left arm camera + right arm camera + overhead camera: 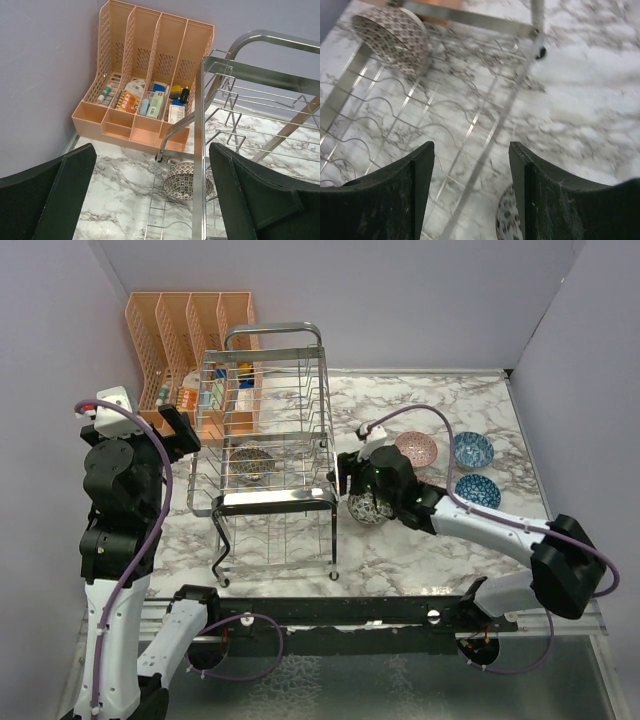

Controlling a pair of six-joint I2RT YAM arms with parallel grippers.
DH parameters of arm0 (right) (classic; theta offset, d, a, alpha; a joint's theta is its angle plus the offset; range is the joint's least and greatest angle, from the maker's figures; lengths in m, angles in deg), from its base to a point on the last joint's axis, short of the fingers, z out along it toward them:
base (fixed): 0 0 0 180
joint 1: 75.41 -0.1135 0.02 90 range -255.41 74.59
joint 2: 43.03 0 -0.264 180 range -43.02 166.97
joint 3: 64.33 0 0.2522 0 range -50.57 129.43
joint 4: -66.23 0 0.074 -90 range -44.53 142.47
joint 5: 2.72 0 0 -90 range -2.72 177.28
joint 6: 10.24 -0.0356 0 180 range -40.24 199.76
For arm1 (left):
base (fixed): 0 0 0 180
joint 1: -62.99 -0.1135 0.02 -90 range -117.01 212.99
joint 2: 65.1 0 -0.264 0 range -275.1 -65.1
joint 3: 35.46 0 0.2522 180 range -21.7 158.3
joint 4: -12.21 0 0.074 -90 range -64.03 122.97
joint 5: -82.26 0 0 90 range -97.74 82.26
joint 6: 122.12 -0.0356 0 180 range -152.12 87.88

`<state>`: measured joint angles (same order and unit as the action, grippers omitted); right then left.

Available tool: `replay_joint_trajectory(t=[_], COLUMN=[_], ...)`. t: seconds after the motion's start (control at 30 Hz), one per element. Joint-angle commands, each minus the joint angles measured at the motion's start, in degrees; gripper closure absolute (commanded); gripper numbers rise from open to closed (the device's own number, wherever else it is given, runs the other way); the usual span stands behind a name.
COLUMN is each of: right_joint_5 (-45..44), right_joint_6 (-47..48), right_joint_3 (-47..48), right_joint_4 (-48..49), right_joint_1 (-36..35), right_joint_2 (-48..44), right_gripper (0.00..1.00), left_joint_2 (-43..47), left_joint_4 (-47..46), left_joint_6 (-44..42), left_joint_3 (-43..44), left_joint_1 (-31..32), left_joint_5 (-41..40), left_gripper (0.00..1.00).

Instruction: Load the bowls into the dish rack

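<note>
The chrome dish rack [300,370] stands mid-table. One grey-beige patterned bowl [252,462] leans inside it, also seen in the left wrist view [187,181] and the right wrist view [390,35]. My right gripper [347,480] is at the rack's right side, low over the table, jaws open [471,160]. A black-and-white bowl [370,506] sits upright just under it, its edge showing beside the right finger [506,220], not clamped. A pink bowl [415,448] and two blue bowls [472,450] [477,490] sit on the table to the right. My left gripper [180,435] hangs open and empty, high at the rack's left [150,200].
An orange slotted organizer [190,335] with small items stands behind the rack at the back left corner [145,90]. Purple walls close in the left, back and right. The marble table [420,550] runs to the arms' base rail at the near edge.
</note>
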<state>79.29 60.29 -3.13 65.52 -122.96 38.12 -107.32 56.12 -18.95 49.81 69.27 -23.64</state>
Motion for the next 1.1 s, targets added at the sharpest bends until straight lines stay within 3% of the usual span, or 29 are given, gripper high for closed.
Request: replay_joint_trajectory(t=[0.0, 0.33, 0.5, 0.77, 1.07], right_joint_5=[-11.31, -8.73, -9.02, -14.61, -17.42], right_joint_6=[-13.04, -26.17, -29.81, -38.34, -40.44], right_joint_3=[3.25, 1.25, -1.7, -0.87, -4.14], right_joint_4=[-29.4, -51.33, -51.39, -52.47, -43.61], right_joint_1=[0.26, 0.27, 0.26, 0.26, 0.35], right_joint_2=[-6.42, -16.73, -17.9, -9.71, -9.94], right_gripper=[0.4, 0.38, 0.37, 0.38, 0.43], left_joint_2=[0.56, 1.24, 1.41, 1.16, 1.11], left_joint_4=[-0.23, -0.08, -0.13, -0.3, -0.22], left_joint_6=[0.28, 0.7, 1.16, 1.21, 0.82], left_joint_3=[1.59, 1.62, 1.29, 1.43, 0.85], left_joint_1=[0.57, 0.7, 0.88, 1.41, 1.63], left_joint_5=[1.09, 2.15, 3.0, 3.49, 3.24], left_gripper=[0.01, 0.01, 0.01, 0.01, 0.01])
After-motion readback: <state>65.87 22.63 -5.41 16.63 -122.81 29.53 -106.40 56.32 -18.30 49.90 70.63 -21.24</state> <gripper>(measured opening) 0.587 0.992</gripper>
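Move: The grey-and-white flowered bowl lies some 9 cm to the right hand's right, 3 cm back and about 12 cm below it. The nearer red bowl stands some 12 cm to the right of that bowl and about level with it; the farther red bowl is about 20 cm right of the hand and 10 cm ahead. The bowl already racked is some 18 cm left and 7 cm ahead. From the left hand, the flowered bowl is about 39 cm right, 2 cm ahead, 38 cm below. No contact can be seen: the empty right hand heads away from the rack's right side towards the near, right-hand rim of the flowered bowl. It swings some 13 cm right and 10 cm back while sinking slightly, then drops mostly straight down, about 9 cm lower overall. The wrist tips the fingers down about 35 degrees and turns clockwise; they stay part-open. ##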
